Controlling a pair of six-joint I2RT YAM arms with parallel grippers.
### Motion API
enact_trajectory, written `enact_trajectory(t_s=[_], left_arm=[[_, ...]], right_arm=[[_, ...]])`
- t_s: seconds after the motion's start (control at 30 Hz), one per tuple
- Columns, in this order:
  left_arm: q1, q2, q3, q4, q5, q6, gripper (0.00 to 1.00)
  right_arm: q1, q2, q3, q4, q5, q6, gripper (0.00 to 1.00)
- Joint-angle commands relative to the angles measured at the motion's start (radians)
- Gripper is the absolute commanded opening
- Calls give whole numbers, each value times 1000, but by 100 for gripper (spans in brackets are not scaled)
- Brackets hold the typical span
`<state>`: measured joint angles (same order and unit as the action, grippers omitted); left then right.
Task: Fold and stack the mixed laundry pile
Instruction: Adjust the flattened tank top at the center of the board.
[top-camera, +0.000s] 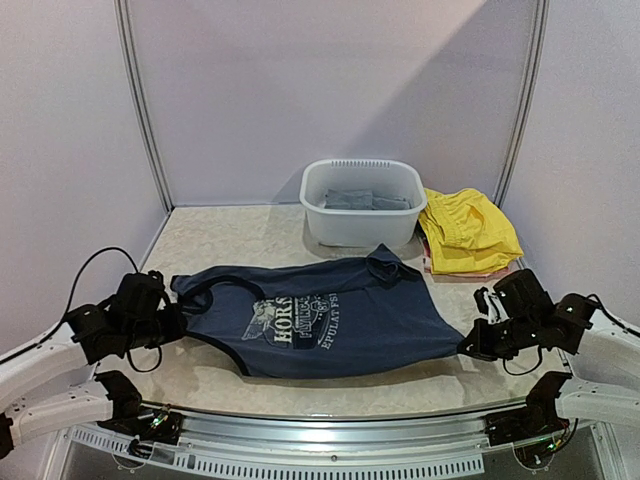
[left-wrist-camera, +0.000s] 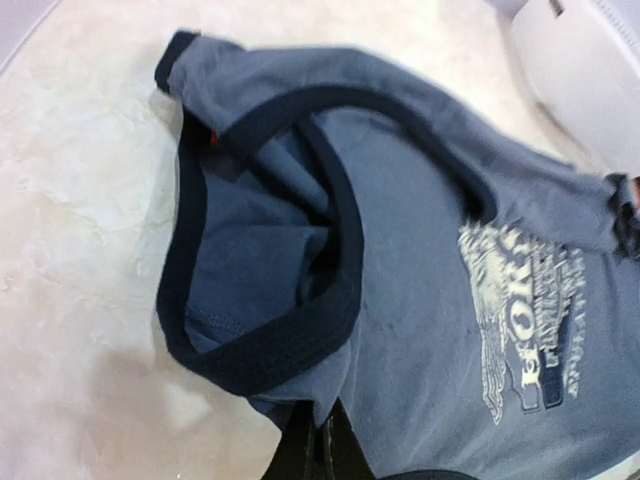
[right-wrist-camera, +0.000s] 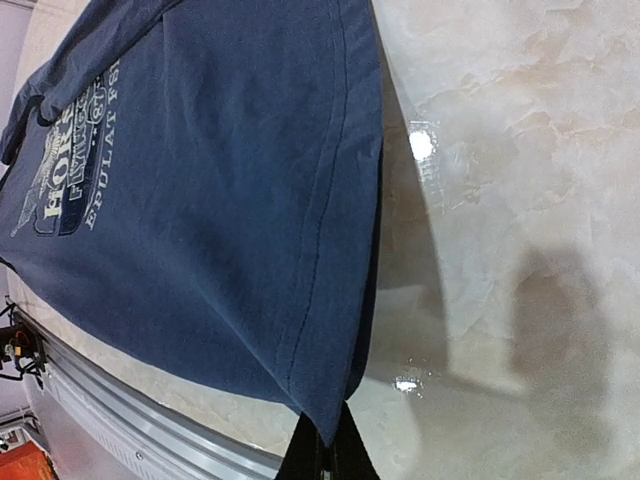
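The navy tank top (top-camera: 320, 315) with a white chest print lies spread across the table, stretched between my two grippers. My left gripper (top-camera: 178, 325) is shut on the shoulder end, and in the left wrist view the fingers (left-wrist-camera: 325, 445) pinch fabric just below the dark armhole binding (left-wrist-camera: 270, 350). At the hem end, my right gripper (top-camera: 465, 345) is shut on the near corner (right-wrist-camera: 335, 420), lifting it slightly off the table. Yellow clothes (top-camera: 468, 232) lie at the back right with a reddish edge (top-camera: 470, 272) showing beneath. A grey garment (top-camera: 365, 199) sits folded inside the basin.
The white plastic basin (top-camera: 360, 228) stands behind the tank top at centre back, also visible in the left wrist view as the basin (left-wrist-camera: 590, 70). The table's metal front edge (top-camera: 320, 415) runs just below the shirt. Frame posts and walls enclose the sides.
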<state>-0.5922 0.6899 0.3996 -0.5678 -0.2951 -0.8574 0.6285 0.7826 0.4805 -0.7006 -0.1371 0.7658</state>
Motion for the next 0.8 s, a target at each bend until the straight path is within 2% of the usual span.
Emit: enact_trajectory(t_s=[0.0, 0.3, 0.43, 0.57, 0.6, 0.67, 0.7, 0.73, 0.77], left_arm=[[6, -158, 36, -194, 10, -46, 0], [0, -353, 48, -275, 48, -104, 0], [-4, -431, 60, -286, 74, -123, 0], [-6, -436, 62, -286, 131, -129, 1], [-7, -439, 59, -282, 143, -129, 3], [-8, -454, 55, -269, 157, -127, 13], [-8, -462, 54, -263, 159, -123, 24], [-8, -469, 55, -255, 159, -118, 28], [-8, -473, 59, -249, 157, -114, 35]], right_arm=[[7, -51, 40, -125, -9, 1, 0], [7, -222, 101, -353, -10, 53, 0], [7, -300, 96, -402, -55, 93, 0], [7, -355, 101, -423, -124, 121, 1], [7, -363, 111, -432, -130, 124, 6], [7, -376, 143, -455, -116, 124, 32], [7, -381, 162, -463, -102, 124, 43], [7, -384, 187, -461, -85, 124, 59], [6, -386, 204, -454, -68, 124, 67]])
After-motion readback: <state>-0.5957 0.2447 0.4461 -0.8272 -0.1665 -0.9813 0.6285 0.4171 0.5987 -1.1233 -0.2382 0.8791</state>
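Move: Each hand already pinches the near side of the tank top, raised roughly 8 cm. Its middle lies about 23 cm to the right and 4 cm ahead of the left hand, and about 28 cm left and 8 cm ahead of the right. From the right hand, the white basket stands some 30 cm ahead and 20 cm left, and the yellow garment about 25 cm straight ahead. Both hands pull the near edge back and up, about 5 cm each way, then open, the right releasing its corner. ##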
